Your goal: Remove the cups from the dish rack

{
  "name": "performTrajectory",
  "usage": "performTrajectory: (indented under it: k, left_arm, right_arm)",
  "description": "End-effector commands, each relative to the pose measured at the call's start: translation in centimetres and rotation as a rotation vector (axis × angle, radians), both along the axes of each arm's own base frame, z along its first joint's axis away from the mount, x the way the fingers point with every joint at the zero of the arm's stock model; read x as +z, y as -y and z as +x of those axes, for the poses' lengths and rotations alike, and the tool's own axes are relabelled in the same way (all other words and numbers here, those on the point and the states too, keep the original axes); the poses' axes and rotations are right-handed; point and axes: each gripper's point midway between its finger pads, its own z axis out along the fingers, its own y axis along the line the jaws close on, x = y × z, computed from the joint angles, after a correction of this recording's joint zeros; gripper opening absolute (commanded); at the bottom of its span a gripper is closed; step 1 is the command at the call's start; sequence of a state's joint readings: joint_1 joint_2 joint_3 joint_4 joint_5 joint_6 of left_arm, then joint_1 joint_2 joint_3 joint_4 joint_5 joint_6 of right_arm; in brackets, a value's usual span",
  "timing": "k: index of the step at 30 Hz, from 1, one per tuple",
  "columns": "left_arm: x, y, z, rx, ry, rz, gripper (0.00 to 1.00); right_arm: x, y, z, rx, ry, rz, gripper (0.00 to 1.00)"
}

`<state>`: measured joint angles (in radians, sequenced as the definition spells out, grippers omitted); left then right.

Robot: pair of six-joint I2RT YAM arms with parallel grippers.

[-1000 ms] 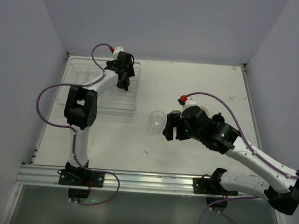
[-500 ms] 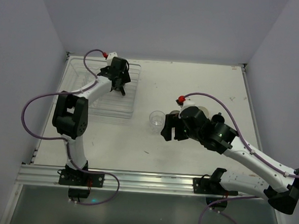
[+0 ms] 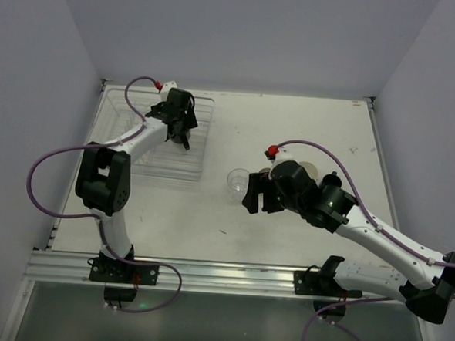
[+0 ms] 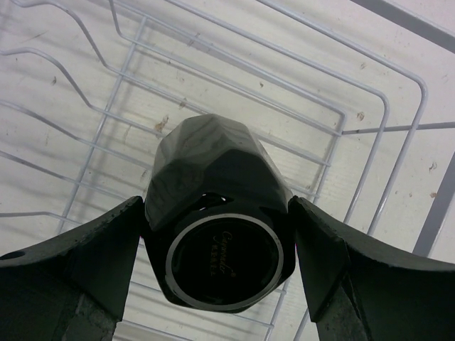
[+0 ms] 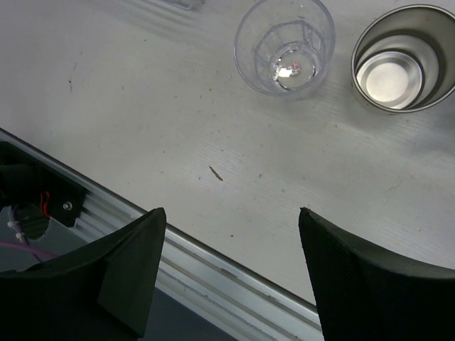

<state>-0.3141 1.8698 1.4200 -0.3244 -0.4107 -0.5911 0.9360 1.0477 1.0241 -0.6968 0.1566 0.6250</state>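
My left gripper [image 3: 182, 134] hangs over the right part of the clear dish rack [image 3: 122, 119]. In the left wrist view the gripper [image 4: 217, 206] is shut on a black faceted cup [image 4: 206, 160], its round base toward the camera and the rack's ribs [image 4: 94, 145] below it. A clear plastic cup [image 3: 238, 180] stands upright on the table, right of the rack. My right gripper [image 3: 255, 194] is open and empty just beside it. In the right wrist view the clear cup [image 5: 284, 44] and a grey cup [image 5: 403, 57] stand beyond the open gripper [image 5: 233, 213].
A cream cup [image 3: 312, 169] and a dark cup [image 3: 333, 179] stand behind my right arm, partly hidden by it. The metal rail [image 3: 221, 274] runs along the table's near edge and shows under my right gripper. Side walls close in the table.
My left arm's elbow has swung left and its gripper has shifted slightly left and nearer over the rack. The right gripper has barely moved.
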Motion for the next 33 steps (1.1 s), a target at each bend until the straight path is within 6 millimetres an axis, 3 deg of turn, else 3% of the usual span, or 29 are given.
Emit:
performTrajectory:
  k: [1, 6, 13, 14, 21, 27, 29, 30, 33]
  left_arm:
    - [5.4, 0.3, 1.1, 0.014, 0.149, -0.076, 0.00]
    - [7.6, 0.6, -0.2, -0.009, 0.171, -0.111, 0.00]
    - [10.9, 1.5, -3.5, -0.099, 0.199, -0.190, 0.00]
    - [12.1, 1.5, -4.2, -0.108, 0.219, -0.201, 0.00]
    - [15.6, 1.6, -8.5, -0.190, 0.252, -0.246, 0.00]
    - [18.6, 1.9, -12.5, -0.280, 0.285, -0.289, 0.00]
    - [19.1, 2.1, -13.9, -0.314, 0.289, -0.304, 0.00]
    - [19.3, 2.2, -14.4, -0.327, 0.290, -0.311, 0.00]
    - [19.4, 3.2, -16.5, -0.402, 0.279, -0.361, 0.00]
  right_arm:
    - [1.0, -1.0, 0.4, 0.015, 0.023, 0.026, 0.78]
    - [1.5, -1.9, 0.7, 0.034, 0.033, 0.056, 0.78]
    - [4.4, -3.8, 1.3, 0.080, 0.075, 0.158, 0.78]
    - [4.7, -4.1, 1.4, 0.084, 0.078, 0.172, 0.78]
    - [7.5, -6.5, 2.8, 0.137, 0.103, 0.303, 0.78]
    - [9.6, -7.1, 4.1, 0.163, 0.120, 0.456, 0.77]
    - [9.0, -6.7, 4.5, 0.154, 0.099, 0.498, 0.77]
    - [10.1, -6.9, 4.6, 0.168, 0.128, 0.546, 0.77]
    - [9.9, -7.2, 4.5, 0.180, 0.110, 0.595, 0.77]
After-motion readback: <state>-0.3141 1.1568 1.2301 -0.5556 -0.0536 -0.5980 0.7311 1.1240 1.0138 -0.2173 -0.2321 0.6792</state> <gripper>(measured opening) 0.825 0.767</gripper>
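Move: The left fingers already grip the black cup low in the dish rack; the open right gripper waits about 29 cm back, 26 cm to the right and 8 cm higher, so the cup lies about 29 cm ahead, 26 cm left and 10 cm below the right hand. From the right hand, the clear glass stands some 10 cm ahead and 6 cm left, the steel cup 11 cm ahead and 4 cm right, both roughly 16 cm below. Left lifts the held black cup 17 cm up and 15 back while open right rises forward-left towards it. ##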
